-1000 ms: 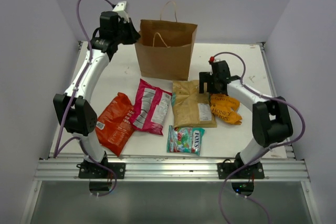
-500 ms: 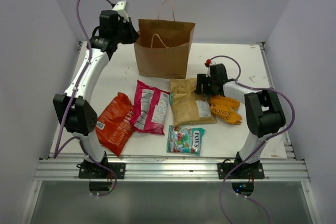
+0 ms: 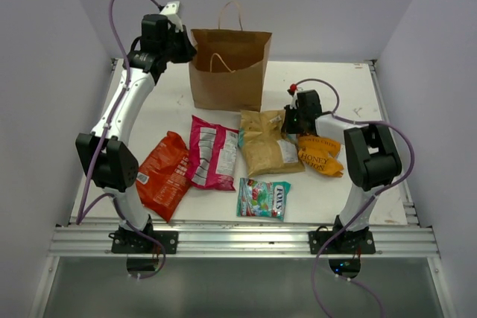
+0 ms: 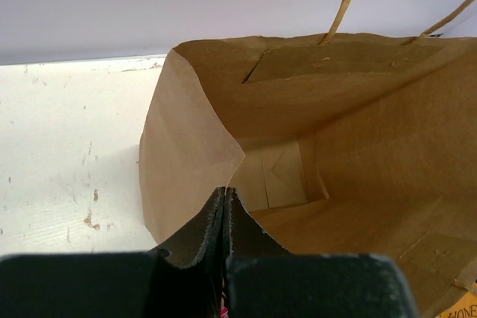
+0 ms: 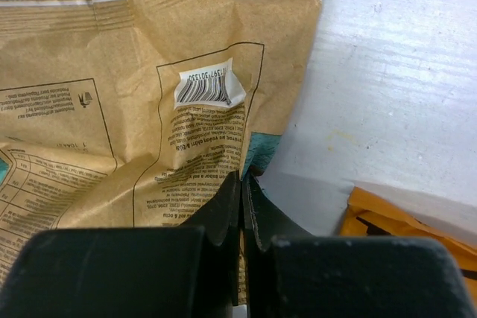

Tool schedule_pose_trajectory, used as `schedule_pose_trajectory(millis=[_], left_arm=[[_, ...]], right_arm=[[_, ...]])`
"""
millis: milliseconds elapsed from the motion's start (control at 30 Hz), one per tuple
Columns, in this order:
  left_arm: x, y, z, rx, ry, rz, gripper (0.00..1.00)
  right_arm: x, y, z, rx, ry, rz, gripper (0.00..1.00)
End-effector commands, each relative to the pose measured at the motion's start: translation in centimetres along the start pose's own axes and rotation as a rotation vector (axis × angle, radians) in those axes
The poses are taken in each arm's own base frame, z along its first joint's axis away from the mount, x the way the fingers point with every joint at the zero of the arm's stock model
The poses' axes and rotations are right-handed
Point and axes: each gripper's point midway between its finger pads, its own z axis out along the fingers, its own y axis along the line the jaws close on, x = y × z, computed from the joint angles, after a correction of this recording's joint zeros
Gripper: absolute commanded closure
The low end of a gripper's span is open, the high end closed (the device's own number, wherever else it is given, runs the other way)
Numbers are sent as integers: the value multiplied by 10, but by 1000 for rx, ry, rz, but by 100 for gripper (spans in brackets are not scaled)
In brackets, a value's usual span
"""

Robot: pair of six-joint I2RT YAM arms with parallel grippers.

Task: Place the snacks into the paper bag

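The brown paper bag (image 3: 227,72) stands upright and open at the back of the table, and its empty inside shows in the left wrist view (image 4: 335,132). My left gripper (image 3: 190,46) (image 4: 225,193) is shut on the bag's left rim. The tan kraft pouch (image 3: 264,143) (image 5: 112,124) lies flat in front of the bag. My right gripper (image 3: 287,121) (image 5: 243,178) is shut on the pouch's right edge. Also flat on the table are the magenta bag (image 3: 212,153), the red-orange chip bag (image 3: 162,176), the orange-yellow bag (image 3: 320,156) (image 5: 395,221) and the teal candy packet (image 3: 263,199).
The white table (image 3: 350,87) is enclosed by pale walls at the left, back and right. An aluminium rail (image 3: 238,240) runs along the near edge by the arm bases. The right arm's elbow (image 3: 369,156) stands beside the orange-yellow bag.
My right gripper moved left to the tan pouch's edge and shut on it, nudging the pouch left. My left gripper finished shutting on the bag's rim, and the bag shifted slightly left.
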Motion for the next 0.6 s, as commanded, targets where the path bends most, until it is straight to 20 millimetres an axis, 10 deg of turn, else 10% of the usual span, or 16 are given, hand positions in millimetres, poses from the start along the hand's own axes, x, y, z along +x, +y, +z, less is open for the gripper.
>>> schedule_pose_trajectory(millis=[0, 400, 567], left_arm=[[-7, -7, -1, 20, -4, 25, 100], [-13, -11, -12, 23, -5, 34, 100], [-11, -14, -16, 35, 11, 34, 100]], right_arm=[[-17, -1, -17, 46, -20, -35, 100], [-193, 20, -232, 251, -579, -113, 100], [-250, 41, -282, 220, -759, -106, 100]])
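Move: To the right hand's left by about 18 cm, and some 11 cm farther out, stands the paper bag, its middle roughly 13 cm above that hand; the bag's middle lies about 10 cm right of, 2 cm ahead of and 15 cm below the left hand. The brown snack pouch, already pinched at its right edge, has its middle 8 cm back and 5 cm left of the right hand; the orange pouch lies 11 cm back and 10 cm right. Lifting the brown pouch by its pinched edge, the right hand rises some 33 cm from the tabletop, slowly and then fast, easing about 5 cm to the right, clear of the paper bag's side. Its fingers stay shut while the wrist tips up about 35 degrees out of its steep downward slant. The left hand keeps its pinch on the paper bag's left rim, almost still. ##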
